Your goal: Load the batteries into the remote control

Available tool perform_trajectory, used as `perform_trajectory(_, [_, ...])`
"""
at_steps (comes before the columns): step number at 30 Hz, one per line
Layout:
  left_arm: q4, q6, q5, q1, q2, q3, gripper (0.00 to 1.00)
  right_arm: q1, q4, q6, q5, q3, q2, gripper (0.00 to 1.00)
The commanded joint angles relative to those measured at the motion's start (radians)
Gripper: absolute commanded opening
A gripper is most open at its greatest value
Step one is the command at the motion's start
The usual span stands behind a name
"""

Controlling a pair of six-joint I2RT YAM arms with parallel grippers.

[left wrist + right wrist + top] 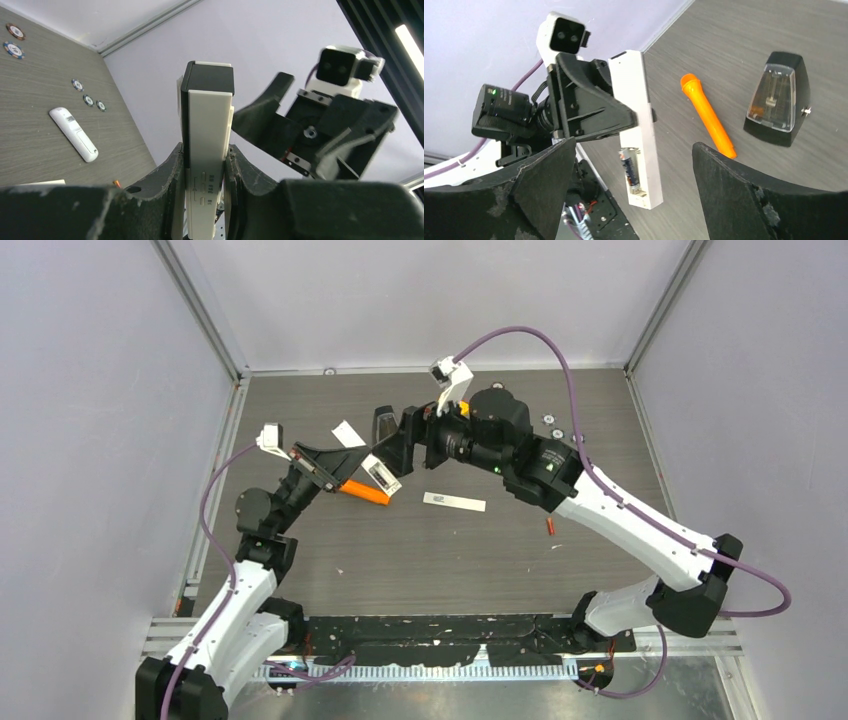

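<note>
My left gripper (372, 472) is shut on a white remote control (381, 476) and holds it above the table. In the left wrist view the remote control (207, 115) stands upright between the fingers (170, 170). Its open compartment faces the right wrist camera, with a dark battery (629, 167) lying inside. My right gripper (633, 145) stands wide open just in front of that remote control (640, 100), with nothing between its fingers (544, 185). A small reddish battery (550, 526) lies loose on the table to the right.
A second white remote (453, 502) lies mid-table. Below the held remote lies an orange pen-like stick (365, 492), and a black wedge-shaped box (779, 100) stands behind it. A white slip (347, 433) lies mid-table too, and several round discs (555, 430) sit further back.
</note>
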Motion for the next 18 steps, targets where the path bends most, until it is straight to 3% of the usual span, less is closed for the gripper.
perform_trajectory(1, [0.006,0.05,0.033,-0.001,-0.026,0.027,0.0,-0.066,-0.008,0.18,-0.171,-0.003,0.015,0.92])
perform_trajectory(13, [0.012,0.051,0.048,-0.001,-0.021,0.039,0.0,-0.111,0.042,0.306,-0.371,-0.021,0.118,0.94])
perform_trajectory(18, [0.01,0.061,0.057,-0.001,-0.025,0.041,0.0,-0.112,0.067,0.326,-0.391,-0.033,0.131,0.83])
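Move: The loaded battery sits in the open compartment of the remote control held by the left gripper; its middle lies roughly 8 cm below the right hand, 3 cm to its left and 1 cm back. The left fingertips on the remote are about 5 cm left, 2 cm ahead and 4 cm below. On the table, some 36 cm down, the orange microphone lies 15 cm ahead and 12 cm left. From the left hand the battery is about 4 cm right, 2 cm back and 5 cm down. Bring the right gripper down about 6 cm and a little left, back towards the battery in the remote's open compartment, after a small nudge forward at the start. Tip the fingers some 25 degrees further down and swing them slightly counter-clockwise, keeping them wide open around the compartment end. Keep the left gripper's hold on the remote, nearly still. ##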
